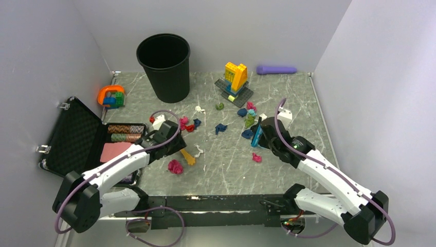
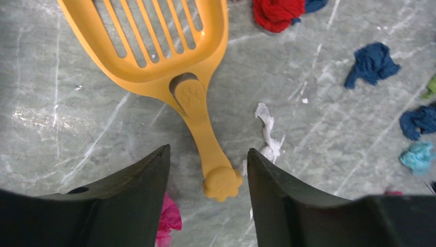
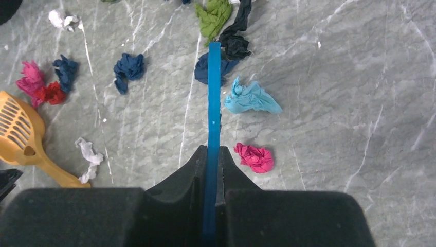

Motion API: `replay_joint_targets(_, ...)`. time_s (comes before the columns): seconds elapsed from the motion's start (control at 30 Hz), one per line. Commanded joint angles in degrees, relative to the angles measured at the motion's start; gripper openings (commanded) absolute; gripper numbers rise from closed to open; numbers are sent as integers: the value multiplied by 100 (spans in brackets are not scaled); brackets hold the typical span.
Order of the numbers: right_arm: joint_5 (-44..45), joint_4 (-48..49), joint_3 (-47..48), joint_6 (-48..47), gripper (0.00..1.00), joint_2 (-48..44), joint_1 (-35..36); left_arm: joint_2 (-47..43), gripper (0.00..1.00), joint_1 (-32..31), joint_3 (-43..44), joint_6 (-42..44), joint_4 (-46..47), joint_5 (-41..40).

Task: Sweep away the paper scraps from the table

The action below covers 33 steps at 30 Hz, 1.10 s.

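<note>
Paper scraps lie scattered over the middle of the table (image 1: 226, 175): a magenta wad (image 1: 175, 166), a navy one (image 1: 220, 127), a green one (image 1: 250, 121), another magenta one (image 1: 256, 157). My left gripper (image 2: 208, 154) is open, its jaws on either side of the paw-shaped end of the orange slotted scoop's (image 2: 169, 56) handle, not gripping it. A white scrap (image 2: 268, 134) lies beside the handle. My right gripper (image 3: 212, 149) is shut on a thin blue blade (image 3: 213, 103) that points at navy scraps. A teal wad (image 3: 251, 98) and a magenta wad (image 3: 254, 157) lie just right of the blade.
A black bin (image 1: 163, 67) stands at the back. An open black case (image 1: 82, 136) lies at the left edge. A yellow-and-blue brick build (image 1: 235, 78), a purple cylinder (image 1: 276, 69) and an orange toy (image 1: 111, 96) sit around the scraps.
</note>
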Motion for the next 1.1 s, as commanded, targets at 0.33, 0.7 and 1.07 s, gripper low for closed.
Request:
replay_joint_targets(0.33, -124, 447, -207, -307, 0, -930, -3, 1182, 56, -379, 243, -1303, 229, -1248)
replay_joint_targets(0.7, -223, 491, -208, -285, 0, -929, -4, 1767, 44, -374, 448, -1150, 363, -1200)
replay_joint_targets(1.07, -743, 671, -191, -518, 0, -784, -2, 725, 13, -350, 906, -478, -524, -1348)
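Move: The orange scoop's handle, just below the bowl, lies almost under the open left hand, about 2 cm ahead and 6 cm down. At much the same depth, a twisted white scrap lies 6 cm to the hand's right and 1 cm ahead, a pink scrap 6 cm back and 2 cm left, and a red scrap some 10 cm ahead and 3 cm right. From the right hand the handle is about 26 cm left, 1 cm ahead and 13 cm lower. The left fingers pinch the orange scoop's handle at its neck: the hand sinks about 5 cm, easing 2 cm forward and turning some 10 degrees counter-clockwise, closes late, then starts back up by nearly 2 cm. Meanwhile the right hand, still gripping the blue brush, rises some 3 cm above the scraps, tips up slightly and then nearly holds there. ##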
